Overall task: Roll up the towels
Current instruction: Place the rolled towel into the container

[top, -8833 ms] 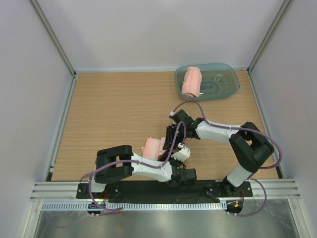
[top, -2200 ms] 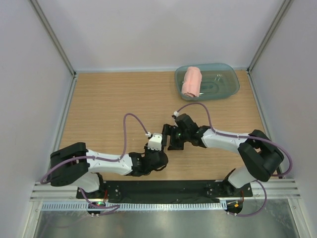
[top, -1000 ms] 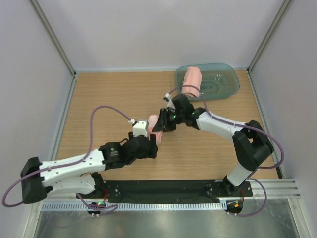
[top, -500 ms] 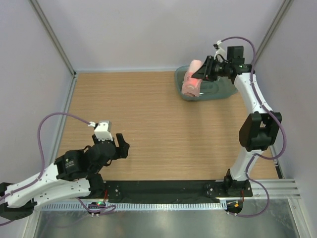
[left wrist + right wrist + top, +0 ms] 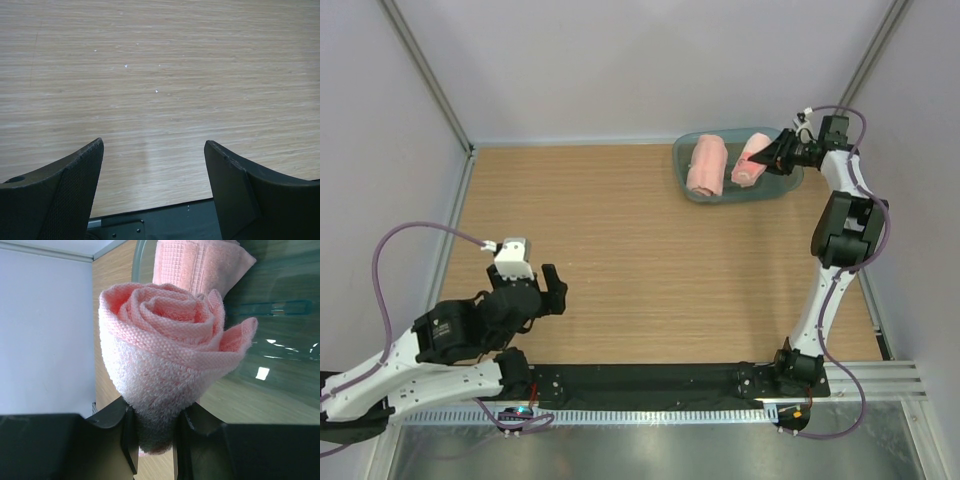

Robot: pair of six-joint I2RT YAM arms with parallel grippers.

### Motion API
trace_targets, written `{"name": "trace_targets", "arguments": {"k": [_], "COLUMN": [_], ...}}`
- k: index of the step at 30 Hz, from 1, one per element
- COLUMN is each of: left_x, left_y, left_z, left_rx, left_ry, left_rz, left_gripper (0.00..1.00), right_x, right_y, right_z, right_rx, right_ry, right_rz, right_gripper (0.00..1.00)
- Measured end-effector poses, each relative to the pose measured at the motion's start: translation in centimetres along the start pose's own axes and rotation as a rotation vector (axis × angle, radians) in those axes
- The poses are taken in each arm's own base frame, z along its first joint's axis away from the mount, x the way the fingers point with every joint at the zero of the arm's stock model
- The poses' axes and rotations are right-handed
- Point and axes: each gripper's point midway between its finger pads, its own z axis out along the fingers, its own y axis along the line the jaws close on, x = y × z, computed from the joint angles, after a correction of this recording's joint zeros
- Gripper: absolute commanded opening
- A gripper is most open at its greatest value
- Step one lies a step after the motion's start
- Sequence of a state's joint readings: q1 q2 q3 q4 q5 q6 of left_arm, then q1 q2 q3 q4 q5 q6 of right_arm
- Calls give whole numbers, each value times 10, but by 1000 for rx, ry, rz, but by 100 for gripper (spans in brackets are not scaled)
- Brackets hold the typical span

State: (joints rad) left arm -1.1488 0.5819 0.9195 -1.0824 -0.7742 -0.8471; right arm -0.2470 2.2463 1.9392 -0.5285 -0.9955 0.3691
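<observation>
Two salmon-pink rolled towels show at the back right. One rolled towel (image 5: pixel 706 166) lies in the translucent blue-green tub (image 5: pixel 783 178). The other rolled towel (image 5: pixel 752 160) (image 5: pixel 165 370) is held over the tub by my right gripper (image 5: pixel 776 155) (image 5: pixel 152 437), which is shut on its lower end. In the right wrist view the roll's spiral end faces the camera, with the first towel (image 5: pixel 200 265) behind it. My left gripper (image 5: pixel 552 293) (image 5: pixel 154 165) stands open and holds nothing over bare wood at the near left.
The wooden table (image 5: pixel 620 220) is walled in by white panels with metal posts at the corners. A black base rail (image 5: pixel 650 382) runs along the near edge. The left arm's purple cable (image 5: pixel 420 240) loops over the left side.
My right gripper has carried the rolled towel from mid-table to above the tub. My left arm has pulled back to the near left and its jaws have widened.
</observation>
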Motion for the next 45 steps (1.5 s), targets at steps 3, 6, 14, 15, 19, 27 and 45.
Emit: {"name": "trace_targets", "arguments": {"k": [3, 6, 14, 15, 19, 27, 45], "left_x": [2, 5, 10, 10, 10, 10, 9], "left_y": [-1, -2, -3, -3, -2, -2, -2], "left_z": [3, 6, 10, 10, 10, 10, 10], "left_rx": [-12, -25, -42, -42, -40, -39, -37], "left_ry": [11, 24, 42, 41, 39, 38, 36], "left_rz": [27, 54, 87, 87, 93, 94, 91], "left_gripper": [82, 82, 82, 82, 82, 82, 82], "right_x": [1, 5, 18, 20, 30, 36, 23], "right_y": [-8, -14, -45, -51, -70, -81, -95], "right_z": [6, 18, 54, 57, 67, 76, 53], "right_rx": [-16, -38, -80, -77, -43, 65, 417], "right_ry": [5, 25, 74, 80, 113, 152, 108], "right_rz": [4, 1, 37, 42, 59, -2, -46], "right_gripper": [1, 1, 1, 1, 1, 37, 100]}}
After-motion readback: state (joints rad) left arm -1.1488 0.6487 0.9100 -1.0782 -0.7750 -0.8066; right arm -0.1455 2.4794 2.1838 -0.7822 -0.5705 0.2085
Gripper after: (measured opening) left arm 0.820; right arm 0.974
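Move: My right hand already holds the second rolled towel, over the right half of the container. The container's middle lies about 4 cm ahead, 4 cm left and 14 cm below this hand. The first rolled towel lies inside the container, about 4 cm ahead, 11 cm left and 12 cm down. From my left hand the container is roughly 41 cm ahead, 45 cm to the right and 20 cm below. I lower the held towel about 12 cm into the container beside the first rolled towel, easing slightly forward and left on the way. Near the bottom I open my right fingers wide and let go, tipping them some 25 degrees steeper while the hand drifts about 3 cm back to the right and rises only about 1 cm. ##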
